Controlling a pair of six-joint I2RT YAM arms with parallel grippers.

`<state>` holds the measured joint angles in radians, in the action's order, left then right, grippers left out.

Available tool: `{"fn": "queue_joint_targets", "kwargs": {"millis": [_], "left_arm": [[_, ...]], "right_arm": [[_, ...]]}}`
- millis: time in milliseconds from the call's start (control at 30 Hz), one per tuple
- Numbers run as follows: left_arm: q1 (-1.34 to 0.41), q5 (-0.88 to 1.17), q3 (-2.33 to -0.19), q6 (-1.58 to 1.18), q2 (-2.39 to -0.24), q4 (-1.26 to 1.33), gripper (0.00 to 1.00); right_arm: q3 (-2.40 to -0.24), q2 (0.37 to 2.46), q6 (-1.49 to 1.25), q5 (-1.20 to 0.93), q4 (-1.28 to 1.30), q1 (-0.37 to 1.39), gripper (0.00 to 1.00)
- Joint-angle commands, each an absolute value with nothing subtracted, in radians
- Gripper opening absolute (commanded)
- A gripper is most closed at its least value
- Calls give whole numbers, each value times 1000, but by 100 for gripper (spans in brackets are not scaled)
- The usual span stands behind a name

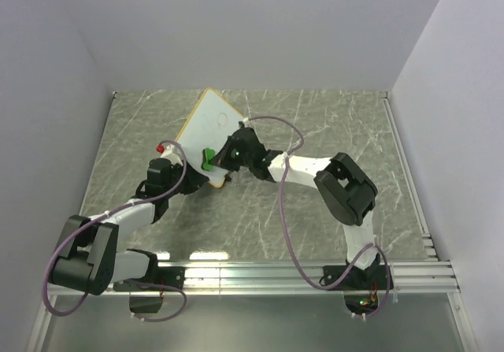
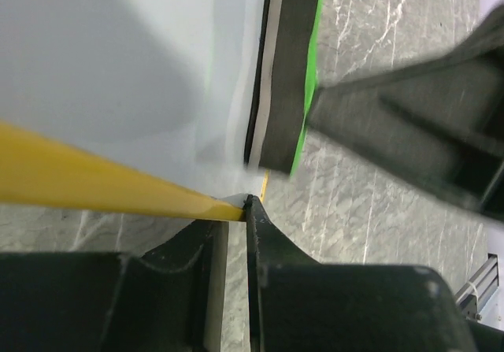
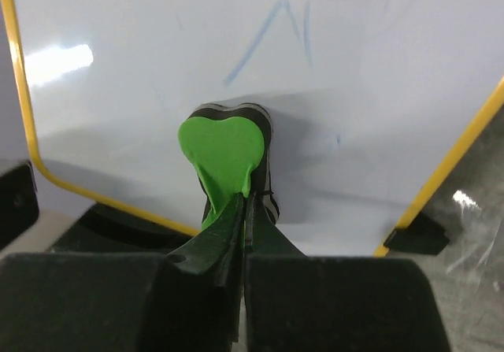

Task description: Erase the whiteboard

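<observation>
The whiteboard (image 1: pixel 211 124), white with a thin yellow frame, stands tilted on the marble table. My left gripper (image 1: pixel 181 165) is shut on its lower left edge; in the left wrist view the jaws (image 2: pixel 238 206) pinch the yellow frame (image 2: pixel 94 183) at a corner. My right gripper (image 1: pixel 218 160) is shut on the green eraser (image 1: pixel 207 159) and presses it against the board face. In the right wrist view the eraser (image 3: pixel 220 151) sits on the whiteboard (image 3: pixel 157 92) below faint blue marks (image 3: pixel 272 37), held by my right gripper (image 3: pixel 247 198). The eraser also shows in the left wrist view (image 2: pixel 287 68).
A small red object (image 1: pixel 161 148) sits on my left wrist just left of the board. A black foot of the board (image 3: pixel 417 234) shows at its lower right corner. Grey walls enclose the table on three sides; a metal rail (image 1: pixel 315 273) runs along the near edge.
</observation>
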<state>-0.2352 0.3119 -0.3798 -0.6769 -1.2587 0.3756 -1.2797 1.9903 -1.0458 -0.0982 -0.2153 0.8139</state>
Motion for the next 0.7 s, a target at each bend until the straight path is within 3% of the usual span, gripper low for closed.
{"fn": "queue_joint_targets", "kwargs": {"millis": [0,667], "left_arm": [[-281,397,-376,-638,-1258,379,0],[-319,383,-384,-617,-1255,367,0]], "right_arm": [[-1383,2086,-985,-89,-111,759,0],[-1516,2184,-1003,-117,-47,710,0]]}}
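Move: The right hand already grips the eraser, whose middle is about 3 cm to its left, 1 cm ahead and 3 below. The leftover blue triangle strokes lie roughly 7 cm ahead and 2 left of that hand, the drawn circle some 14 cm ahead and 1 right; both are about 4 below. From the left hand, pinching the whiteboard's rim, the strokes are around 13 cm ahead and 3 right, about level. Rubbing the held eraser along the whiteboard, the right hand sweeps forward about 8 cm and drifts a little right, away from the left hand and towards the circle, quickly at first and then easing to a stop. Its fingers stay shut on the eraser, while the left hand keeps its pinch on the rim and holds the board almost still. ##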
